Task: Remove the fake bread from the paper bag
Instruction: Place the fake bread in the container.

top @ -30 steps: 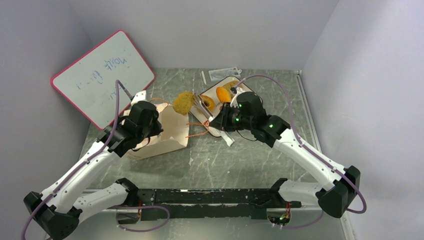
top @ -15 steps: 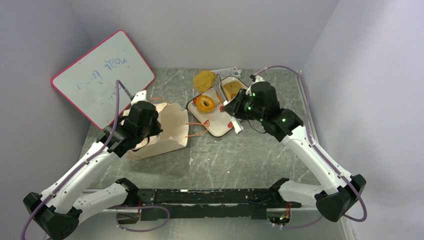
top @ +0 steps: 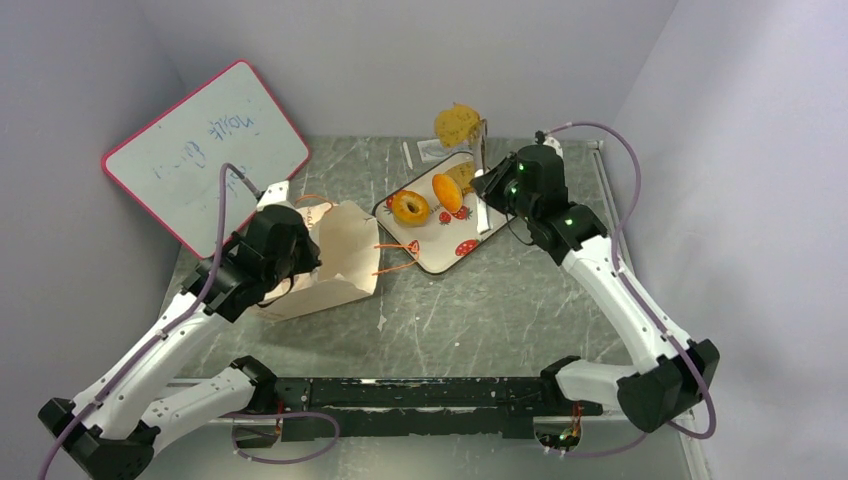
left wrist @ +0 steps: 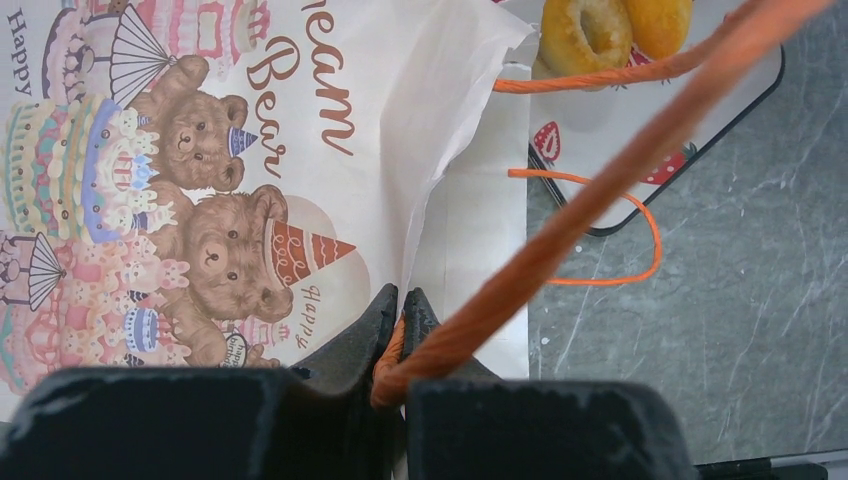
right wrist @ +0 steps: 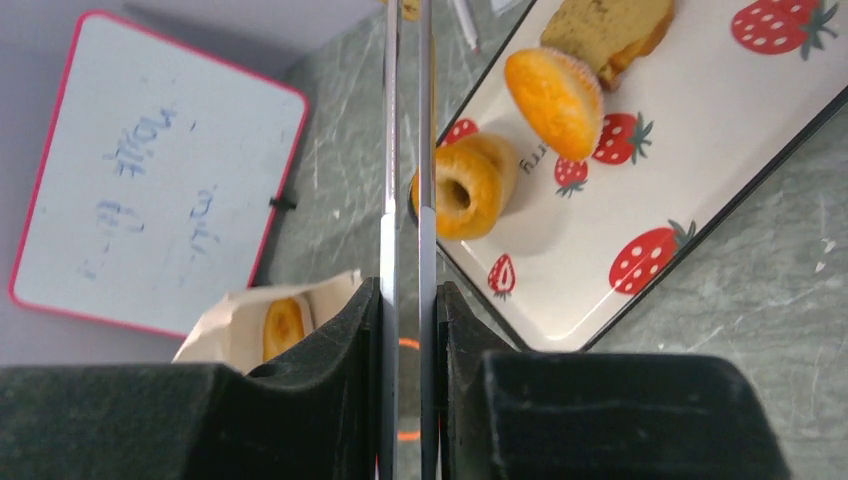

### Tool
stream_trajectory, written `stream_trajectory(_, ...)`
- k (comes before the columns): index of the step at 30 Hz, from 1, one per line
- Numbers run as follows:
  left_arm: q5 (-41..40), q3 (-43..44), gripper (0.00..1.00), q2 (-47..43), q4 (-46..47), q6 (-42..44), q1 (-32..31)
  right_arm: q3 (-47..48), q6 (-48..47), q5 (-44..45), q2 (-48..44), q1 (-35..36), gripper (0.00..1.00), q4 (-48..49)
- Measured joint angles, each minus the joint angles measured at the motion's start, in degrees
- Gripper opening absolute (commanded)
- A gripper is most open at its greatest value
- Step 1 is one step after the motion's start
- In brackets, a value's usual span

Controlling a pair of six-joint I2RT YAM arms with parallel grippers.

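Note:
The paper bag [top: 335, 255] lies on its side, mouth toward the strawberry tray [top: 450, 255]. My left gripper [left wrist: 400, 300] is shut on its orange cord handle [left wrist: 600, 180], above the bear-print face [left wrist: 200, 150]. My right gripper [right wrist: 405, 290] is shut on metal tongs [right wrist: 389, 200]. In the top view the tongs [top: 481, 150] pinch a round rough tan bun [top: 457, 125] high over the tray's far edge. A ring doughnut [right wrist: 462, 190], an orange oval bun [right wrist: 555, 100] and a flat tan slice of bread lie on the tray. One more orange bread [right wrist: 282, 327] shows inside the bag's mouth.
A pink-framed whiteboard [top: 205, 150] leans against the back left wall. A small clear packet [top: 440, 150] lies behind the tray. The second cord handle [top: 395, 262] trails on the tabletop between bag and tray. Walls close in at the back and both sides.
My right arm has carried the tan bun in the tongs from over the bag's mouth rightward and back, past the tray. My left gripper keeps its hold on the cord.

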Motion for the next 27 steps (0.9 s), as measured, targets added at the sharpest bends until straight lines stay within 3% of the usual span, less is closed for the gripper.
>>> stream_trajectory(13, 0.87, 0.0, 0.07, -2.21, -0.15, 0.63, 0.04, -7.15, 8.0, -3.37, 9.49, -8.66, 0.0, 11.43)
stream_trajectory(27, 1.09, 0.0, 0.07, -2.71, -1.03, 0.61, 0.07, -17.42, 17.4, -9.49, 12.26, -10.47, 0.0, 22.03)
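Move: The bread slice, still in the right hand's tongs, hangs about 14 cm ahead of that hand, 4 cm left and 4 cm lower. Its place is the slice in the tray's far corner, roughly 18 cm ahead, straight in line and 25 cm below. The orange bun lies about 15 cm ahead, 5 cm left; the bagel some 12 cm ahead, 12 cm left, both equally low. From the left hand that corner slice is about 30 cm ahead, 32 cm right, 20 cm below. The held slice is lowered with the tongs towards the slice in the tray's far corner: the right hand sinks about 13 cm, first reaching some 6 cm forward and drifting slightly right, then easing back a little as it goes on down. The wrist tips the tongs' heads down, rolls its left side up and turns clockwise by some 10 degrees; the fingers keep their hold on the tongs. ##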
